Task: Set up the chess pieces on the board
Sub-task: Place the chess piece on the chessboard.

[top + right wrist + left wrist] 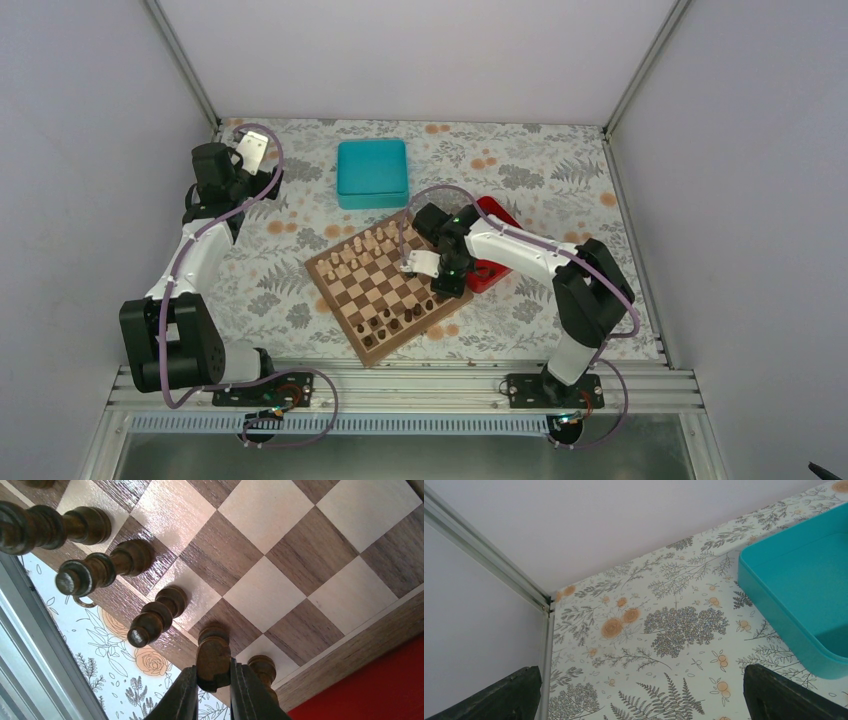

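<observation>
The board [372, 282] lies tilted at the table's middle. Dark chess pieces [392, 321] line its near edge. My right gripper [214, 682] is shut on a dark chess piece [213, 655], whose base is at a dark square [235, 630] in the board's edge row. Whether the base touches the wood I cannot tell. Another dark piece [262, 667] stands just behind my right finger, and a few more [154, 616] run off to the left. In the top view the right gripper [436, 287] hangs over the board's near right corner. My left gripper [641, 700] is open over bare tablecloth at the far left.
Pale pieces [362, 246] stand along the board's far side. A red tray [492, 258] sits against the board's right side, also in the right wrist view [385, 690]. A teal box [372, 172] sits behind the board, close to my left gripper [804, 590].
</observation>
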You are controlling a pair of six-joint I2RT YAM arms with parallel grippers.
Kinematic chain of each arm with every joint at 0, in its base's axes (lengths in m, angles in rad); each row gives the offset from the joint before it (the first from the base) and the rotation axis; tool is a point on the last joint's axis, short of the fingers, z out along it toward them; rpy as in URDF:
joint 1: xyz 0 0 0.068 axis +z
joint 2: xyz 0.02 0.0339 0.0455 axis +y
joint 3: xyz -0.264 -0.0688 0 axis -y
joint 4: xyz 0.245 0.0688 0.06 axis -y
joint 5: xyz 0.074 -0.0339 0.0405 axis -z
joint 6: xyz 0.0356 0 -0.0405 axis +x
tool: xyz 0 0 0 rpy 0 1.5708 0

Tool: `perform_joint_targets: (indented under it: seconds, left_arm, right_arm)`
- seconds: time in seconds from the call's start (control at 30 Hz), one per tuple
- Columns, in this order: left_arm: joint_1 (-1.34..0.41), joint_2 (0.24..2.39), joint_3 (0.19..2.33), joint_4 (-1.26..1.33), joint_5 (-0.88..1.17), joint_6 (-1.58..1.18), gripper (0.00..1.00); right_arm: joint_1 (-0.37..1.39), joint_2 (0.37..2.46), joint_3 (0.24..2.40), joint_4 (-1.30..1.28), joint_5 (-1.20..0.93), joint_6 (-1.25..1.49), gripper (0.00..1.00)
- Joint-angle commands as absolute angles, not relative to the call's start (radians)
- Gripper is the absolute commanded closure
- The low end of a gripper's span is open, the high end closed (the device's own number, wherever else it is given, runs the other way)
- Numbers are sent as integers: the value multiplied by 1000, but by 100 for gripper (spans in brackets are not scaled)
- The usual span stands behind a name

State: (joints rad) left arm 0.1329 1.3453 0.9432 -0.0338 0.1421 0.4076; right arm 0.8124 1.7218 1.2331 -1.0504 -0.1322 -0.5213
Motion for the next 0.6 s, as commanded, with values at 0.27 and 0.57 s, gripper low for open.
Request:
perform_joint_targets:
  seconds: [0.27,0.57]
  left_arm:
    - [135,1332,942,-18,144,406,0]
    - [135,1329,942,-18,143,407,0]
  right_arm:
    - [824,1723,1224,-1028,-116,-509,76]
    - [774,1581,1299,-1077,-81,-504,54]
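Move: The right hand still pinches the dark chess piece, already down on its dark square near the board's corner; that square is about 3 cm straight below the hand. The corner piece stands some 2 cm right and 1 cm ahead, the slim piece next in the row about 3 cm left and 1 cm back. The red bin's middle is roughly 9 cm right and 11 cm ahead. From the left hand the square lies about 40 cm right, 23 cm back and 19 cm down. The right fingers let go of the dark chess piece: they stay put over its square at first, then spread to a bit under half open. Only then does the hand start to rise, about 1 cm straight up off the piece, still pointing down and with hardly any tilt. ##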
